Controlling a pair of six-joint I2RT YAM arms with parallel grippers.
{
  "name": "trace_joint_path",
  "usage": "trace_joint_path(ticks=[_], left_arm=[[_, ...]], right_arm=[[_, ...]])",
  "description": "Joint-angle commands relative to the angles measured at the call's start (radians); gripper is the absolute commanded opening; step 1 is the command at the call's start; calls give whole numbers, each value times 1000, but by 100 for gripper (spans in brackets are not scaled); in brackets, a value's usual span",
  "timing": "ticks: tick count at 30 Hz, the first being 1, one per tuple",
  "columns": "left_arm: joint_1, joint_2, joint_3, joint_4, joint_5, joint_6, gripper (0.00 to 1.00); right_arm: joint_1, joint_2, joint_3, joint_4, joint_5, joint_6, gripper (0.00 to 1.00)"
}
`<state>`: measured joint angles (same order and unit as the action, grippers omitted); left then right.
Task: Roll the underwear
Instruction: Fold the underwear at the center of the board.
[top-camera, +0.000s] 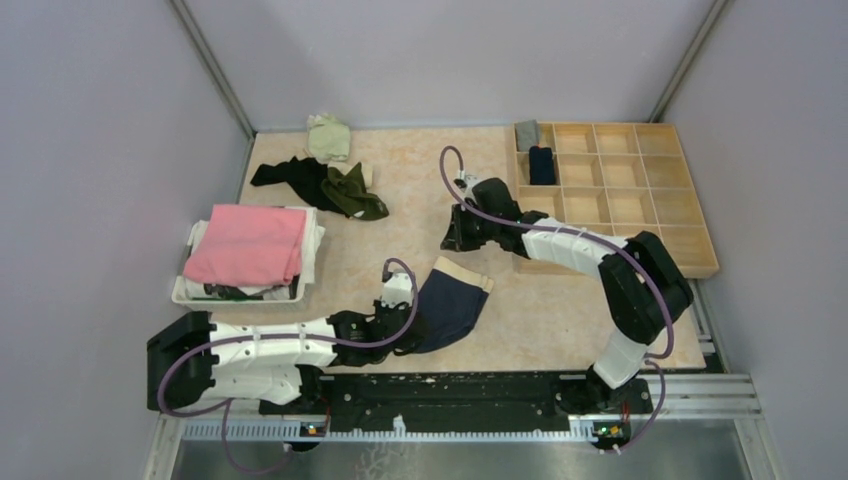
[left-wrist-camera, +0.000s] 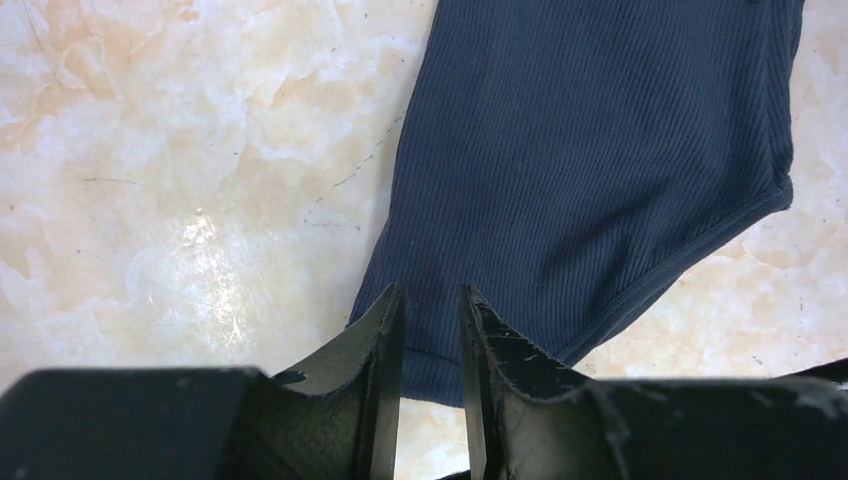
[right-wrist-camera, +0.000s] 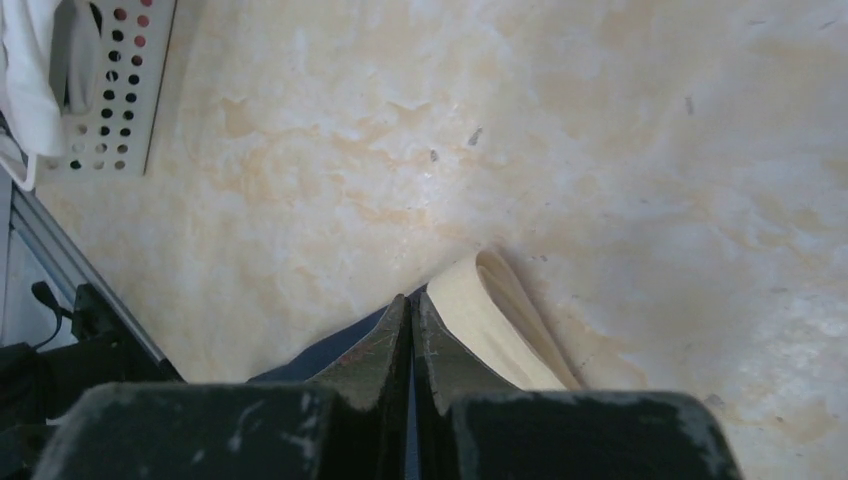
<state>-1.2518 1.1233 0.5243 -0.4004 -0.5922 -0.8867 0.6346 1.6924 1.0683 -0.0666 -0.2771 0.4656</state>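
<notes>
Navy underwear (top-camera: 455, 305) with a beige waistband (right-wrist-camera: 490, 310) lies flat on the table near the front. My left gripper (top-camera: 410, 335) is at its lower left corner. In the left wrist view the narrowly open jaws (left-wrist-camera: 432, 292) stand over the hem of the ribbed navy cloth (left-wrist-camera: 600, 150), with no fold pinched between them. My right gripper (top-camera: 453, 240) is just beyond the waistband, at its far side. Its jaws (right-wrist-camera: 411, 298) are shut with nothing seen held.
A white basket (top-camera: 185, 290) at the left holds a folded pink cloth (top-camera: 248, 243). Dark (top-camera: 285, 175), olive (top-camera: 358, 195) and pale (top-camera: 328, 135) garments lie at the back left. A wooden compartment tray (top-camera: 640, 190) at the back right holds a grey roll (top-camera: 527, 133) and a navy roll (top-camera: 542, 165).
</notes>
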Motion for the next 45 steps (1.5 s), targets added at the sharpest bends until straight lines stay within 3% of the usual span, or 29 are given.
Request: trace_joint_path(ticks=[1, 9, 17, 21, 25, 30, 33, 37, 41, 45], left_arm=[[2, -5, 6, 18, -29, 2, 33], [2, 67, -43, 22, -23, -70, 31], [2, 81, -76, 18, 1, -122, 30], [2, 84, -83, 15, 14, -133, 29], [2, 69, -48, -23, 0, -121, 29], [2, 19, 42, -94, -56, -77, 33], [2, -14, 86, -104, -89, -42, 38], [2, -55, 131, -69, -121, 22, 45], [3, -91, 139, 3, -132, 96, 55], [14, -128, 126, 83, -141, 161, 66]], right_arm=[[35, 59, 47, 43, -72, -4, 0], [35, 181, 75, 58, -77, 1, 0], [34, 201, 61, 1, 105, -1, 0], [35, 185, 51, 3, 120, -9, 0], [34, 66, 16, 37, 103, -23, 0], [31, -161, -76, 1, 198, -27, 24], [14, -289, -160, -39, 252, -16, 32], [-58, -432, -288, -73, 238, 24, 59], [-146, -586, -425, -23, 152, 41, 71], [-158, -665, -446, -71, 148, 35, 82]])
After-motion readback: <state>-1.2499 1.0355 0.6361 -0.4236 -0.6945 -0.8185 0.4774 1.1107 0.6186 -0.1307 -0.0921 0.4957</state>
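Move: The underwear lies between my hands. Its middle is about 7 cm ahead of my left hand, 6 cm to its right and 4 cm below. From my right hand it is some 11 cm back, 1 cm right and 7 cm down, and the waistband's left corner is right beneath. The wooden box's near-left corner stands about 16 cm right of my right hand and 2 cm back; the basket is roughly 37 cm left of my left hand, 17 cm ahead. My shut right hand dips about 7 cm to the waistband's left corner while my left sinks 3 cm to the garment's near end, and both wait low. Then I raise both clear: the left climbs some 9 cm, drifting forward and right, fingers spreading; the right rises, swings about 14 cm right and somewhat back towards the box corner, opening wide and turning clockwise. ##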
